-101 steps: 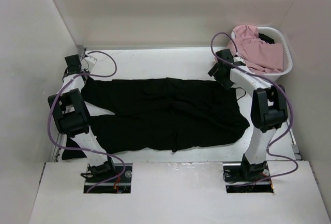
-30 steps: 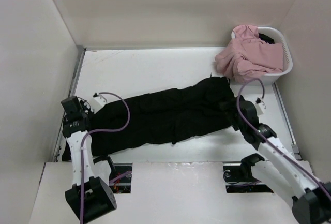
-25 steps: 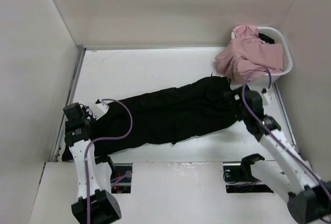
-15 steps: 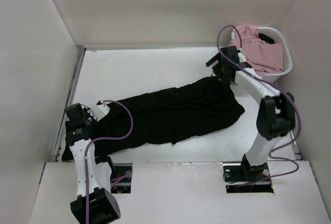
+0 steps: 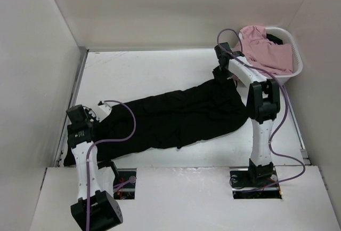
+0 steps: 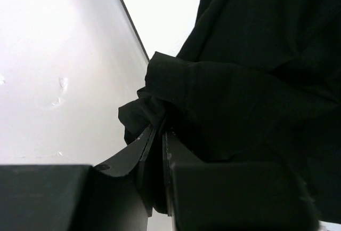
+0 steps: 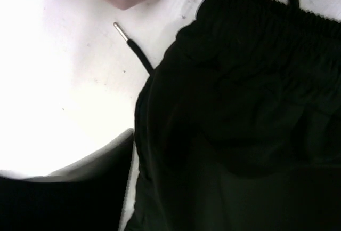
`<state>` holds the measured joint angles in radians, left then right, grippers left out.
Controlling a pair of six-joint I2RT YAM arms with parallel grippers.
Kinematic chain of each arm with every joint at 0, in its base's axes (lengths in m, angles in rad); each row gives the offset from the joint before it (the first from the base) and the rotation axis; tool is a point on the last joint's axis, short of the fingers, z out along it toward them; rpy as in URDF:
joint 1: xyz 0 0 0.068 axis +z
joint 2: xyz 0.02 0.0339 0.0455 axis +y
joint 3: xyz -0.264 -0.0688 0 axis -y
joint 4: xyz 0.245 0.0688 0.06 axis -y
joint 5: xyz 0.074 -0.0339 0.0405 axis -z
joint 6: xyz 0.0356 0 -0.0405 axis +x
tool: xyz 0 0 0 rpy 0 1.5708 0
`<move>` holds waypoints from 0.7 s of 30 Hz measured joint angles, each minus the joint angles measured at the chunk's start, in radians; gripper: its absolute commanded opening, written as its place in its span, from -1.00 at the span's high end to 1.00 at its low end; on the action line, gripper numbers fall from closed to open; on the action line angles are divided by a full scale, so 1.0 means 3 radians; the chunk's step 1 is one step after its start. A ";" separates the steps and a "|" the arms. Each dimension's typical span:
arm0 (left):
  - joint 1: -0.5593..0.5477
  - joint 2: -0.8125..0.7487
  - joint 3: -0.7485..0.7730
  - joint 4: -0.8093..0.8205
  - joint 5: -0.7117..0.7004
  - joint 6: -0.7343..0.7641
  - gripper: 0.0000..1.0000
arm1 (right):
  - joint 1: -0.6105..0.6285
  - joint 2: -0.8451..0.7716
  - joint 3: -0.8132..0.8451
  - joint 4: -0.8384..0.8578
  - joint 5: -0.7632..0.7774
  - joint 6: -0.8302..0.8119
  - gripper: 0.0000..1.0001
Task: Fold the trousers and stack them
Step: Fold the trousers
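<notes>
The black trousers [image 5: 176, 116] lie folded lengthwise on the table, running from the near left to the far right. My left gripper [image 5: 87, 120] is at the leg ends. In the left wrist view it [image 6: 161, 135] is shut on a bunched fold of the trousers [image 6: 256, 81]. My right gripper [image 5: 222, 75] is low over the waistband at the far right. In the right wrist view only its left finger [image 7: 80, 175] shows, beside the edge of the trousers [image 7: 240, 108]. The other finger is lost against the black cloth. A drawstring [image 7: 133, 47] lies on the table.
A white basket [image 5: 294, 60] holding a pale pink garment [image 5: 264, 47] stands at the far right, close behind my right arm. White walls enclose the table on the left, back and right. The left wall [image 6: 58, 65] is right beside my left gripper.
My right arm has swung from the near side of the waist to its far edge by the basket. My left gripper has stayed at the leg ends. Since 3.4 s ago the trousers have been folded lengthwise.
</notes>
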<state>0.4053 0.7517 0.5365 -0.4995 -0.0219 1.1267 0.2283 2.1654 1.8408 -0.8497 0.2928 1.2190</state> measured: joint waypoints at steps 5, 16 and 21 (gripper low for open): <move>0.0128 0.0001 0.0000 0.0126 0.0056 -0.0017 0.87 | 0.0008 0.0090 0.0139 -0.0074 0.0020 0.0050 1.00; 0.0230 0.0112 0.0238 0.0746 0.0104 0.0149 0.87 | 0.0148 -0.1835 -0.1984 0.1499 0.0064 -0.1006 1.00; 0.0219 -0.0001 0.0356 0.0958 0.0099 0.0298 0.87 | 0.0224 -0.3415 -0.3184 0.2298 0.0057 -0.1124 1.00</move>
<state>0.4709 0.7513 0.6434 -0.2123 0.0078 1.2160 0.2955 1.1408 0.8856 -0.1604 0.3099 0.8818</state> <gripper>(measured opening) 0.065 0.002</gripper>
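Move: Around the far edge of the trousers near the waistband, the right hand's half-closed fingers have the cloth about 1 cm below their middle; the pink shirt lies some 18 cm to the right and 8 cm farther out, the white basket about 21 cm right and 7 cm out. The left hand already holds the far leg's hem between its fingers; the near leg's hem lies roughly 11 cm back from it, 2 cm to its left and 6 cm below. Pinching the far waist edge, the right hand finishes closing its fingers almost in place, then sweeps up about 15 cm and back some 12 cm with the cloth, its fingertips swinging some 40 degrees up towards forward. The left hand keeps its grip on the hem and raises it about 11 cm, easing forward and left and tilting its fingers upward too. ##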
